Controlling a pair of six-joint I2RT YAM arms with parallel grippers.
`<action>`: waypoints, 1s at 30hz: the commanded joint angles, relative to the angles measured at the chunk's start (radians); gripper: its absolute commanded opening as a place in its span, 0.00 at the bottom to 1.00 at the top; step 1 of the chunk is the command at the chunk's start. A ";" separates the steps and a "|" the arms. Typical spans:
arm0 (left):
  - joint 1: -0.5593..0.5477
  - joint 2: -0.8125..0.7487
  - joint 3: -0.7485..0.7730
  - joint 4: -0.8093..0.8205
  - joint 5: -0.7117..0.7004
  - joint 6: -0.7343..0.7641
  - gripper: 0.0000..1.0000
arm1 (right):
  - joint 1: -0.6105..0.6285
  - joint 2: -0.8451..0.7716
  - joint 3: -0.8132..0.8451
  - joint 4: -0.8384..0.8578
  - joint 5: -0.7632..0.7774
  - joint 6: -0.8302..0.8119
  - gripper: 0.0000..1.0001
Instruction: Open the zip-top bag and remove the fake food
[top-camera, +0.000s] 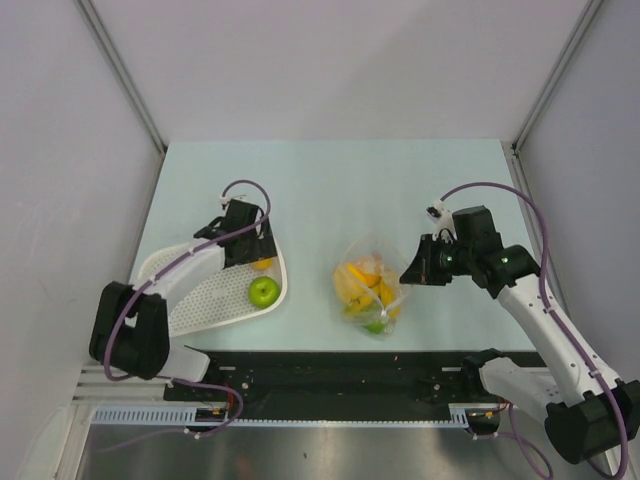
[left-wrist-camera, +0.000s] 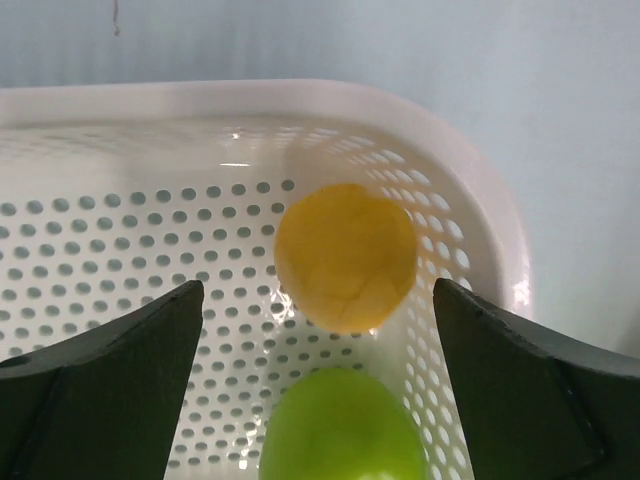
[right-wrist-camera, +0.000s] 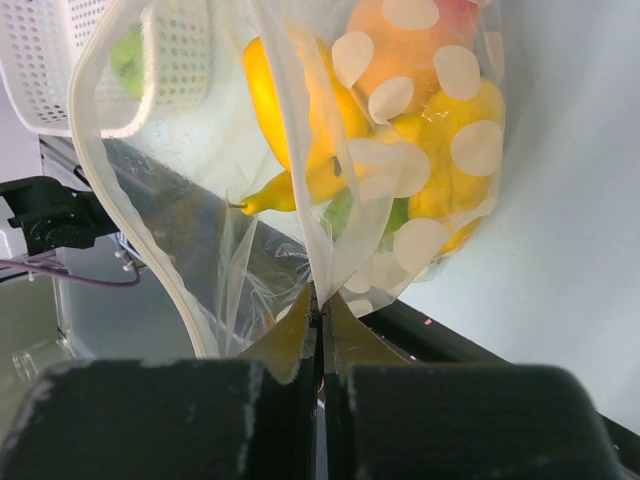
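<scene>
The zip-top bag (top-camera: 352, 252) lies on the table right of centre, clear with white dots, its mouth gaping (right-wrist-camera: 150, 200). Inside it, fake food shows: a yellow banana (right-wrist-camera: 300, 130), an orange piece (right-wrist-camera: 400, 50) and something green (top-camera: 375, 325). My right gripper (top-camera: 408, 268) is shut on a fold of the bag's film (right-wrist-camera: 320, 300) at its right edge. My left gripper (top-camera: 262, 255) hangs open over the white basket (top-camera: 160, 262). An orange fruit (left-wrist-camera: 345, 255) and a green apple (left-wrist-camera: 342, 425) lie in the basket below its spread fingers, and neither is held.
The white perforated basket's rim (left-wrist-camera: 470, 170) curves close to the right of the left gripper. A black rail (top-camera: 330, 385) runs along the table's near edge, just below the bag. Grey walls stand on the left and right.
</scene>
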 joint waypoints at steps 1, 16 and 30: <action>-0.004 -0.204 0.005 -0.061 0.027 -0.004 1.00 | -0.005 -0.041 0.004 0.030 -0.016 0.023 0.00; -0.538 -0.393 0.163 0.020 0.260 -0.035 0.78 | 0.022 -0.085 -0.031 0.053 -0.045 0.086 0.00; -0.724 0.093 0.516 -0.069 0.298 0.131 0.50 | 0.073 -0.110 -0.011 0.077 0.013 0.144 0.00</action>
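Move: The yellow food in the open bag is the next aim: about 27 cm to the left hand's right, 8 cm back and a couple of centimetres lower. The right gripper pinches the bag's rim some 9 cm to the right of that food, 2 cm nearer the base and well above it. From the right hand the food lies about 9 cm left, 2 cm ahead and 14 cm down. In the basket, a green apple sits 8 cm straight back from the left hand and 3 cm lower. The bag's open mouth draws the left hand away from the fruit already released in the basket: it lifts about 15 cm, then swings some 29 cm right and 13 cm back, sinking a little at the end, turning about 50 degrees clockwise and narrowing its fingers from wide to about half. The right hand keeps its pinch on the rim, easing a couple of centimetres back, up and left. ##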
